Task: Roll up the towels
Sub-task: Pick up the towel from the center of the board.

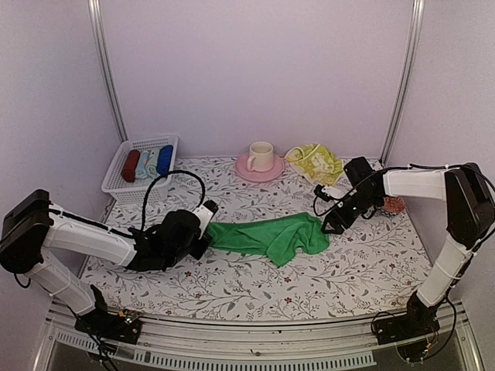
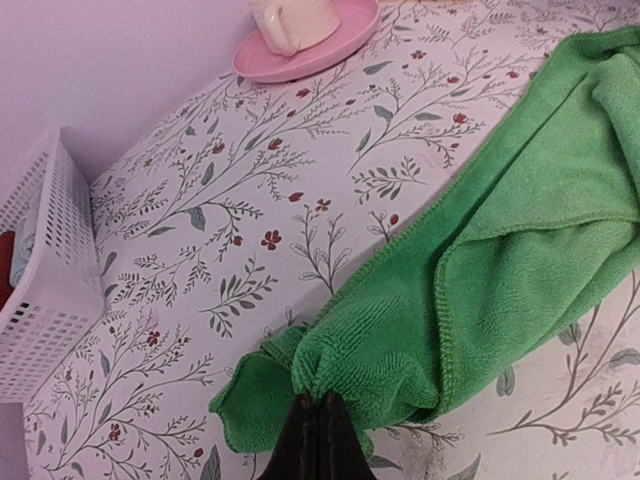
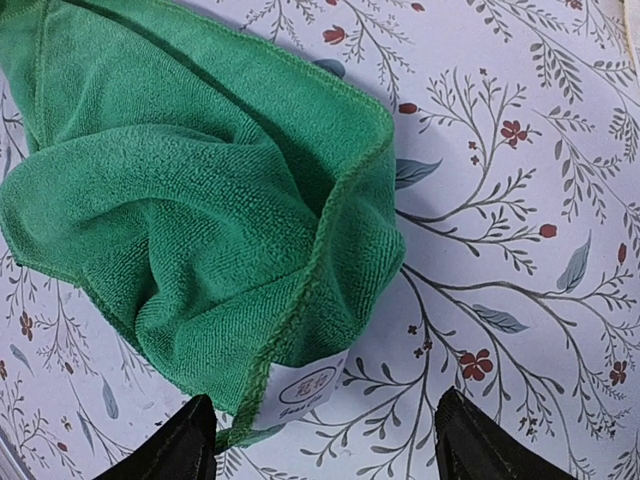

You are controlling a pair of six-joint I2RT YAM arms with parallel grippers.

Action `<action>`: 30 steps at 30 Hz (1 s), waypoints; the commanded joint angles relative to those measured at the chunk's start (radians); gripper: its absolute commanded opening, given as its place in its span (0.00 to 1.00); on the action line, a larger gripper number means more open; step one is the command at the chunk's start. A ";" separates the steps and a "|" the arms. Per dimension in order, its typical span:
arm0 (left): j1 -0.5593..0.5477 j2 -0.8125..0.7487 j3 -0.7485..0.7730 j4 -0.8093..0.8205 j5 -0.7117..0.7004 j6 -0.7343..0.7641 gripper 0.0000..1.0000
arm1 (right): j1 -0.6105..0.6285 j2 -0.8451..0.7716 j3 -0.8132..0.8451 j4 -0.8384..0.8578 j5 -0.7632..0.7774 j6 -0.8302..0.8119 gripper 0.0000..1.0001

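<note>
The bright green towel (image 1: 271, 236) lies crumpled and stretched across the middle of the floral table (image 1: 232, 290). My left gripper (image 1: 207, 241) is shut on its left end; in the left wrist view the dark fingertips (image 2: 320, 405) pinch a bunched fold of the green towel (image 2: 500, 250). My right gripper (image 1: 334, 224) hovers at the towel's right end, open. In the right wrist view its fingers (image 3: 185, 445) stand wide apart either side of the towel's corner with a white label (image 3: 305, 385). The pale yellow towel (image 1: 315, 161) lies crumpled at the back right.
A white basket (image 1: 139, 166) holding dark red, pale blue and deep blue rolls stands at the back left. A pink saucer with a cream cup (image 1: 260, 164) sits at the back centre. A small reddish object (image 1: 394, 205) lies behind the right arm.
</note>
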 commanded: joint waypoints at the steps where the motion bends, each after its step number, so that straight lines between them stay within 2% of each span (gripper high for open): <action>1: 0.006 0.006 0.013 0.006 -0.015 -0.001 0.00 | 0.002 0.007 0.032 -0.028 -0.007 0.023 0.76; 6: 0.006 0.007 0.013 0.005 -0.016 -0.003 0.00 | 0.003 0.014 0.024 -0.040 0.009 0.030 0.75; 14: 0.006 0.010 0.014 0.004 -0.016 -0.004 0.00 | 0.012 -0.033 -0.016 0.013 0.144 0.022 0.69; 23: 0.006 0.016 0.019 0.001 -0.016 -0.004 0.00 | 0.051 -0.022 -0.012 -0.015 0.076 -0.008 0.52; 30: 0.006 0.014 0.016 0.002 -0.020 -0.003 0.00 | 0.051 -0.020 -0.017 -0.029 0.148 0.004 0.51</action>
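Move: The towel's tag end lies about 2 cm to the right hand's left and 1 cm below it, level fore and aft. From that hand the patterned bowl is some 18 cm right and 10 cm ahead, the yellow cloth about 25 cm ahead and 1 cm left. The left hand, still pinching the other end, has the tag end roughly 27 cm to its right, 5 cm ahead and 4 cm lower. The low right hand shifts about 1.5 cm right, then back left, partly closing its fingers around the towel's tag-end edge. ##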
